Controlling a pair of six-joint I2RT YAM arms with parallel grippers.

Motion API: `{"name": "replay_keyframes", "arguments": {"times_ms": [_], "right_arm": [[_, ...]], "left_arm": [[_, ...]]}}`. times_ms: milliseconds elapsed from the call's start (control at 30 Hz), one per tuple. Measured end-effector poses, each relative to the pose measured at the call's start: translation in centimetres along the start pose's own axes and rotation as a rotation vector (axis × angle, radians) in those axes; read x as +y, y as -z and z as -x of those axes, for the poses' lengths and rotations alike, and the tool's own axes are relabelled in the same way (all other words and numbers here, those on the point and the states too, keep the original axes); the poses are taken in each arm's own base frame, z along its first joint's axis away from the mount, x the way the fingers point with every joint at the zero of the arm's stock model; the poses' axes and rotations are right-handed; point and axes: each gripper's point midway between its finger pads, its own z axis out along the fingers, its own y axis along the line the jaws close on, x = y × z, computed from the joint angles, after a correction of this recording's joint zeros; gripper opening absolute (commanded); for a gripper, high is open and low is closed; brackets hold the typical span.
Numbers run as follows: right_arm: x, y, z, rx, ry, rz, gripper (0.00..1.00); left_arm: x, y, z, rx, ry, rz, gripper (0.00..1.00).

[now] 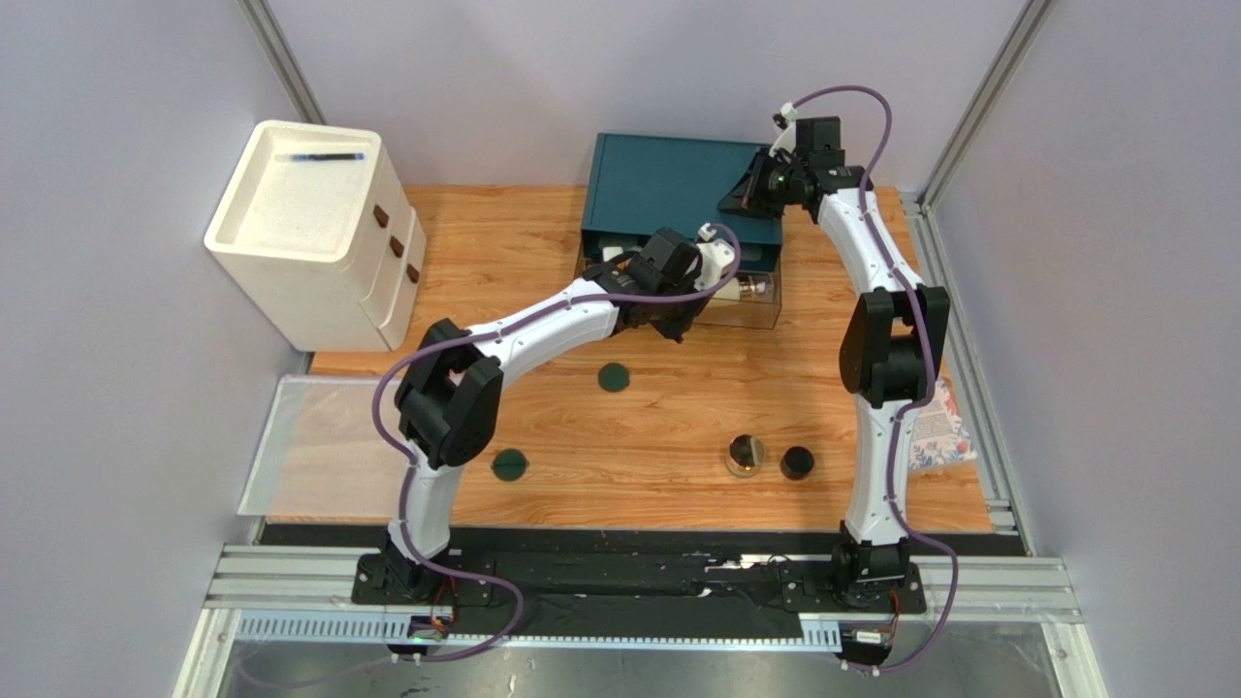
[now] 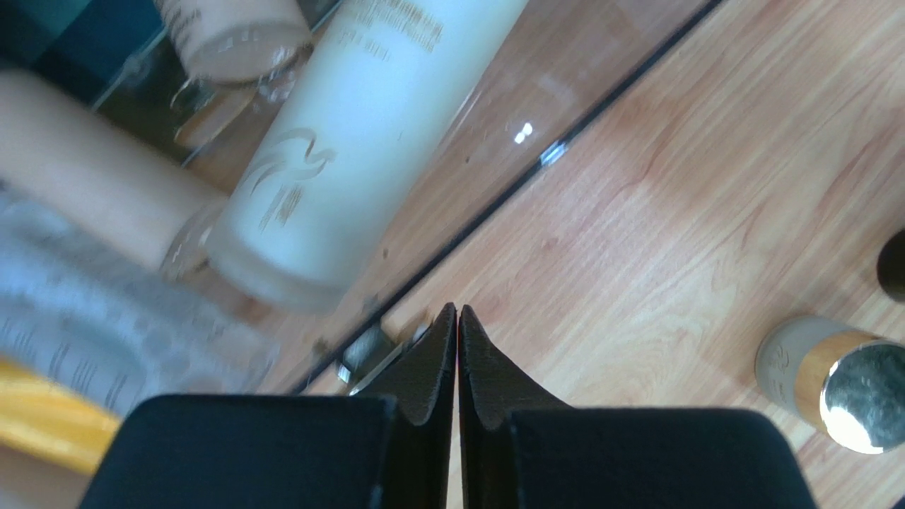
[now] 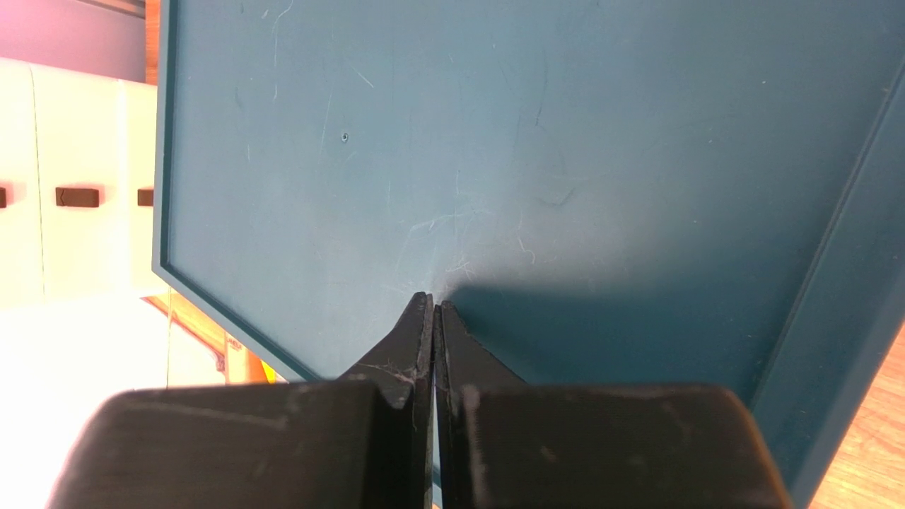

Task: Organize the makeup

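The teal box (image 1: 663, 182) stands at the back, its clear drawer (image 1: 746, 298) pulled out. In the left wrist view the drawer holds the cream bottle (image 2: 340, 138), two beige tubes (image 2: 228, 37) (image 2: 85, 170), the clear bottle (image 2: 106, 329) and the orange tube (image 2: 43, 419). My left gripper (image 2: 458, 313) is shut and empty at the drawer's front edge, beside its metal handle (image 2: 366, 355); it also shows in the top view (image 1: 679, 323). My right gripper (image 3: 436, 302) is shut and empty on the box's top (image 3: 510, 159). Two dark-green discs (image 1: 615, 377) (image 1: 509, 464) and two round jars (image 1: 745, 455) (image 1: 797, 463) lie on the table.
A white drawer cabinet (image 1: 313, 233) stands at the back left. A clear flat tray (image 1: 313, 444) lies at the table's left edge. A patterned packet (image 1: 940, 429) lies by the right arm. The gold-lidded jar (image 2: 839, 376) shows at the right in the left wrist view.
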Motion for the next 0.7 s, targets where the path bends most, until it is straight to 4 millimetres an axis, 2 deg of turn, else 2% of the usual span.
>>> {"name": "replay_keyframes", "arguments": {"times_ms": [233,333,433,667,700], "right_arm": [[-0.1,0.0,0.0,0.001,-0.003,-0.004,0.00],[0.0,0.0,0.0,0.001,-0.004,-0.004,0.00],[0.0,0.0,0.0,0.001,-0.005,-0.003,0.00],[0.0,0.0,0.0,0.001,-0.007,-0.003,0.00],[0.0,0.0,0.0,0.001,-0.008,-0.003,0.00]], "left_arm": [[1.5,4.4,-1.0,-0.048,0.040,0.086,0.05],[1.7,5.5,-1.7,-0.060,0.078,0.099,0.05],[1.8,5.8,-3.3,-0.054,0.127,0.102,0.05],[1.5,5.4,-7.7,-0.039,0.323,0.065,0.04],[2.2,5.4,-8.2,-0.044,0.368,0.068,0.04]]}}
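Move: The nearer-to-the-box green compact lies about 9 cm to the left of the left gripper, 6 cm back and 10 cm below. The clear drawer's front is right at the left fingertips, about 2 cm ahead, level sideways and 4 cm lower. The second green compact is some 25 cm left and 19 cm back, the gold-lidded jar 10 cm right and 18 cm back. From the right hand the first compact lies about 20 cm left, 24 cm back and 15 cm down. Swing the left gripper about 8 cm to the left and 5 cm back, away from the clear drawer's front and towards the nearest green compact: arc up nearly 3 cm first, then sink about 4 cm. Turn the wrist some 15 degrees counter-clockwise on the way and leave the fingers nearly shut. Keep the right gripper still, shut, on the teal organizer top. ##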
